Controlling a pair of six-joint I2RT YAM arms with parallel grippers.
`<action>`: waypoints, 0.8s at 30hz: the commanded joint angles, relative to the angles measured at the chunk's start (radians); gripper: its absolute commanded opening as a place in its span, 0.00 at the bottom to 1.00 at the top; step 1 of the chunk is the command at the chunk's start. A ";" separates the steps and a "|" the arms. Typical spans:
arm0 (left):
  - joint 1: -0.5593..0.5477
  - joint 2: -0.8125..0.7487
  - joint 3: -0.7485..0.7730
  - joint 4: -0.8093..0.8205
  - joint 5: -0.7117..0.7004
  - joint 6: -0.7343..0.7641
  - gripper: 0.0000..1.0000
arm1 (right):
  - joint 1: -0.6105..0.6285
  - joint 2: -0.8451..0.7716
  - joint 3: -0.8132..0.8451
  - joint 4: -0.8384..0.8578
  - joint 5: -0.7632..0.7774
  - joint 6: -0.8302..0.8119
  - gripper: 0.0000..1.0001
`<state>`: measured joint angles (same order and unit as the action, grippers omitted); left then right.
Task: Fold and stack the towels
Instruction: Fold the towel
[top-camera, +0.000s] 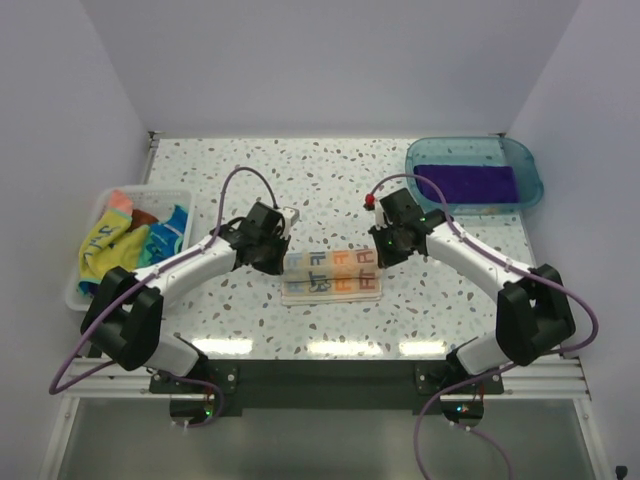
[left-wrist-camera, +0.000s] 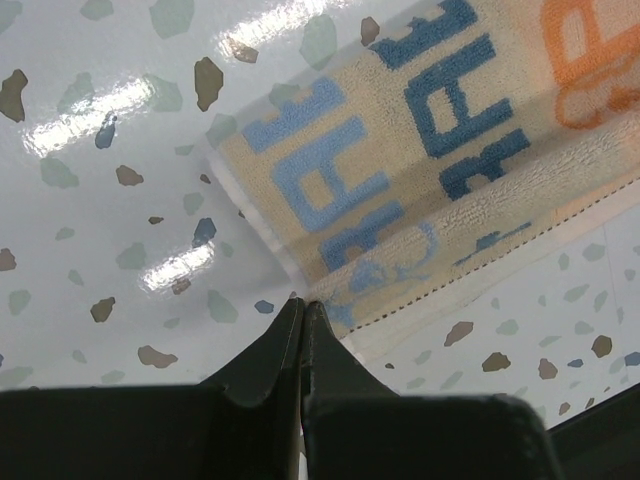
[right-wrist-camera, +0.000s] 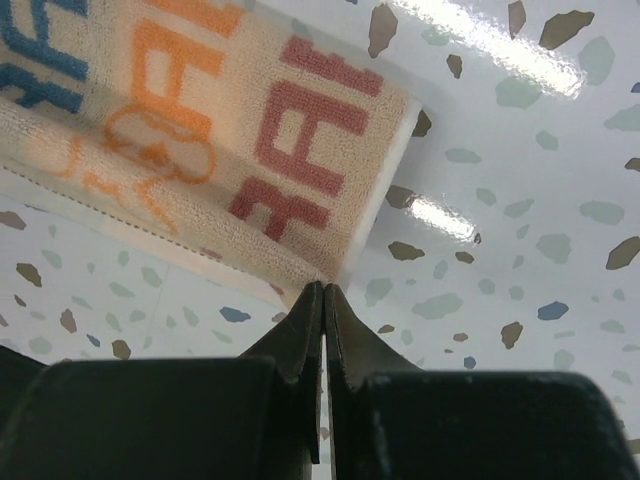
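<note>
A folded white towel (top-camera: 332, 277) with coloured lettering is in the middle of the table, one edge held up between both grippers. My left gripper (top-camera: 284, 262) is shut, its tips (left-wrist-camera: 302, 303) at the left end of the towel's (left-wrist-camera: 400, 180) raised edge with the cloth pinched between them. The right gripper (top-camera: 385, 258) is also shut. Its tips (right-wrist-camera: 324, 288) sit at the right end of the raised edge. A purple towel (top-camera: 468, 184) lies flat in the teal tray (top-camera: 470, 146) at the back right. Yellow, blue and orange towels (top-camera: 105, 245) are bunched in a white basket (top-camera: 150, 191) on the left.
The table is speckled terrazzo, with white walls on three sides. The basket stands by the left edge and the tray by the right back corner. Both arm bases are at the near edge.
</note>
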<state>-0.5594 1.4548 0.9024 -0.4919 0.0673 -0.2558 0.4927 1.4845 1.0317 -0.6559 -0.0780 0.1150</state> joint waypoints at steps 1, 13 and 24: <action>0.007 -0.022 0.018 -0.053 -0.031 -0.017 0.00 | -0.009 -0.059 0.001 -0.039 0.052 0.008 0.00; 0.003 -0.027 -0.071 -0.025 0.008 -0.048 0.00 | -0.008 -0.043 -0.102 0.001 0.003 0.084 0.00; -0.008 -0.008 -0.117 0.010 0.043 -0.077 0.00 | -0.008 0.031 -0.150 0.050 -0.003 0.129 0.00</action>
<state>-0.5674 1.4540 0.8021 -0.4652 0.1413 -0.3267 0.4927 1.5040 0.8963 -0.5949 -0.1272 0.2287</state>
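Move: The left hand still pinches the left corner of the raised towel edge, and the near hem's left corner lies about 5 cm back and 5 cm below. The right hand keeps the other raised corner, with the hem's right corner some 6 cm back and 6 cm down. The towel's far fold is about 7 cm ahead of both hands and low on the table; the white basket stands some 33 cm to the left and 7 cm ahead of the left hand. After a brief near-pause, in which the right hand lifts its corner by about half a centimetre, both hands draw the pinched edge back towards the near hem and down together, the left some 3 cm each way, the right about 3 cm back and 4 cm down. Both grippers stay shut on the corners, holding the edge stretched between them, while the wrists tip 5 to 10 degrees so that the fingers point more nearly straight down. ##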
